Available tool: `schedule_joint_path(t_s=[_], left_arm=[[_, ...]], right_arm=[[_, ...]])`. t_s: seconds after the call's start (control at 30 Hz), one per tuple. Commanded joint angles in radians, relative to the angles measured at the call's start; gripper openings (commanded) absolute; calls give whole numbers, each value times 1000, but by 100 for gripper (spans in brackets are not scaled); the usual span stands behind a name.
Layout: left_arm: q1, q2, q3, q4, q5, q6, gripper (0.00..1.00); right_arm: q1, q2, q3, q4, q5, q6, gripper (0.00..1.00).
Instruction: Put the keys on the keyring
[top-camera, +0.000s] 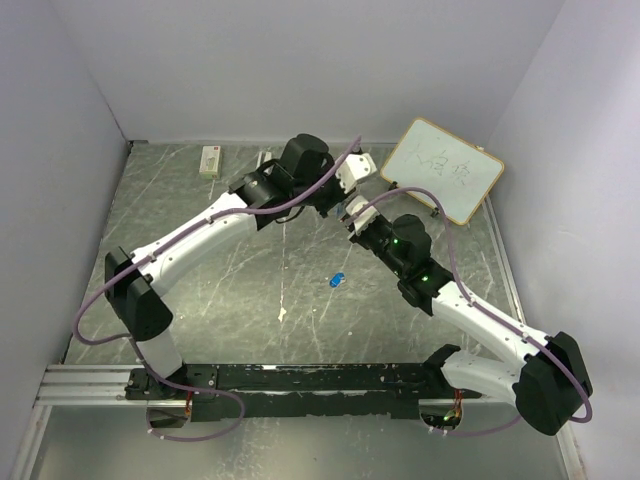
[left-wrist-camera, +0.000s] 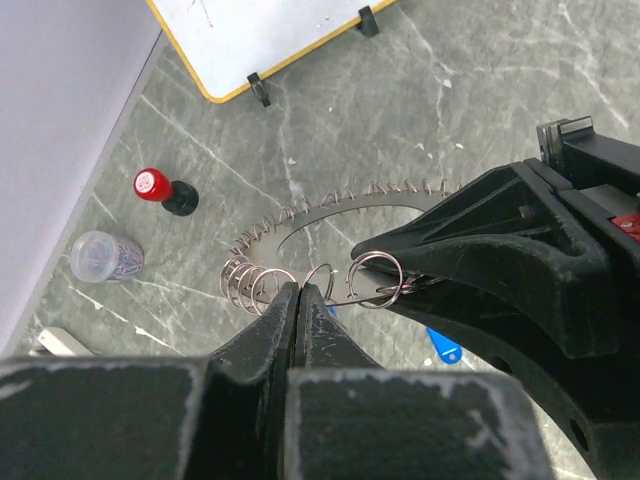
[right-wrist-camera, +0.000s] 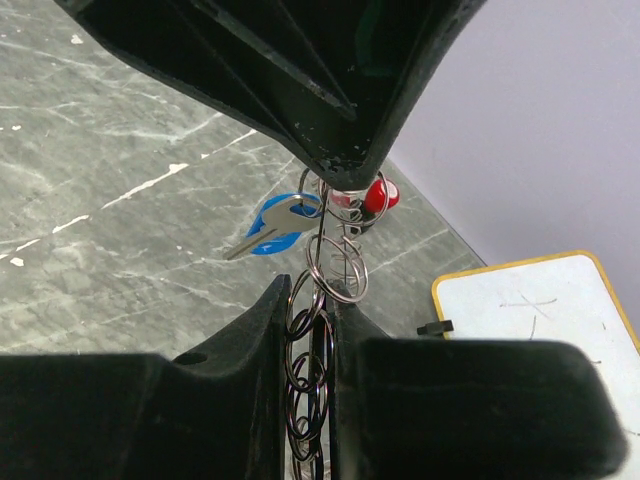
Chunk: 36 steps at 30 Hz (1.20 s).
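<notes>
The keyring (left-wrist-camera: 345, 222), a flat grey ring fringed with small wire loops, hangs in the air between both grippers at the back middle of the table. My left gripper (left-wrist-camera: 298, 292) is shut on its near edge, among the loops. Opposite, my right gripper (right-wrist-camera: 312, 300) is shut on the fringe, with a string of loops (right-wrist-camera: 305, 370) between its fingers. A blue-headed key with a silver blade (right-wrist-camera: 272, 225) sits close to the left fingertips (right-wrist-camera: 340, 165); I cannot tell whether it is threaded on. Another blue key (top-camera: 335, 280) (left-wrist-camera: 443, 347) lies on the table below.
A red-and-black knob (left-wrist-camera: 152, 186) and a small clear cup (left-wrist-camera: 105, 257) stand by the back wall. A yellow-framed whiteboard (top-camera: 442, 170) leans at the back right. A white block (top-camera: 210, 160) lies at the back left.
</notes>
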<state>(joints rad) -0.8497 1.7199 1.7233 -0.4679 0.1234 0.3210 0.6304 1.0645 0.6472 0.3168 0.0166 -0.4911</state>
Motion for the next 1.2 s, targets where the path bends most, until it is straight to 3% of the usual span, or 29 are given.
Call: schedule_joint_path(t_s=[0.0, 0.17, 0.23, 0.3, 0.47, 0.6, 0.73, 1.17], left_arm=[[-24, 46, 90, -138, -57, 96, 7], [-43, 65, 116, -186, -84, 145, 7], [-45, 56, 102, -175, -95, 158, 7], [-45, 41, 86, -164, -101, 177, 7], [-45, -1, 37, -135, -89, 234, 7], [-45, -15, 25, -136, -76, 258, 7], [-46, -31, 12, -127, -45, 276, 7], [-30, -157, -66, -104, 129, 368, 7]], right_arm=[[9, -25, 43, 10, 9, -18, 0], [10, -24, 53, -10, 50, 15, 0], [10, -31, 57, -13, 76, 63, 13], [10, -50, 55, -14, 83, 93, 38], [7, -142, -1, 45, 86, 165, 50], [1, -210, -21, 62, 81, 226, 52], [-13, -220, -35, 82, 38, 245, 47], [-203, -273, -101, 153, -369, 317, 51]])
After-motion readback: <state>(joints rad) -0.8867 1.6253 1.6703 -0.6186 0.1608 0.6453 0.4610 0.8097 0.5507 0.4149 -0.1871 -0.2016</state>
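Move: Both hands hold the keyring, its middle roughly 3 cm below and 1 cm back of the right hand, and some 6 cm below, 1 cm back and 2 cm right of the left. From the right hand, the loose blue key lies about 5 cm back, level sideways, some 23 cm below; the red-capped bottle stands about 25 cm ahead, 2 cm right and 21 cm below. Right fingers open off the keyring, rising about 6 cm and back-right; left keeps hold, drawing back 4 cm. ##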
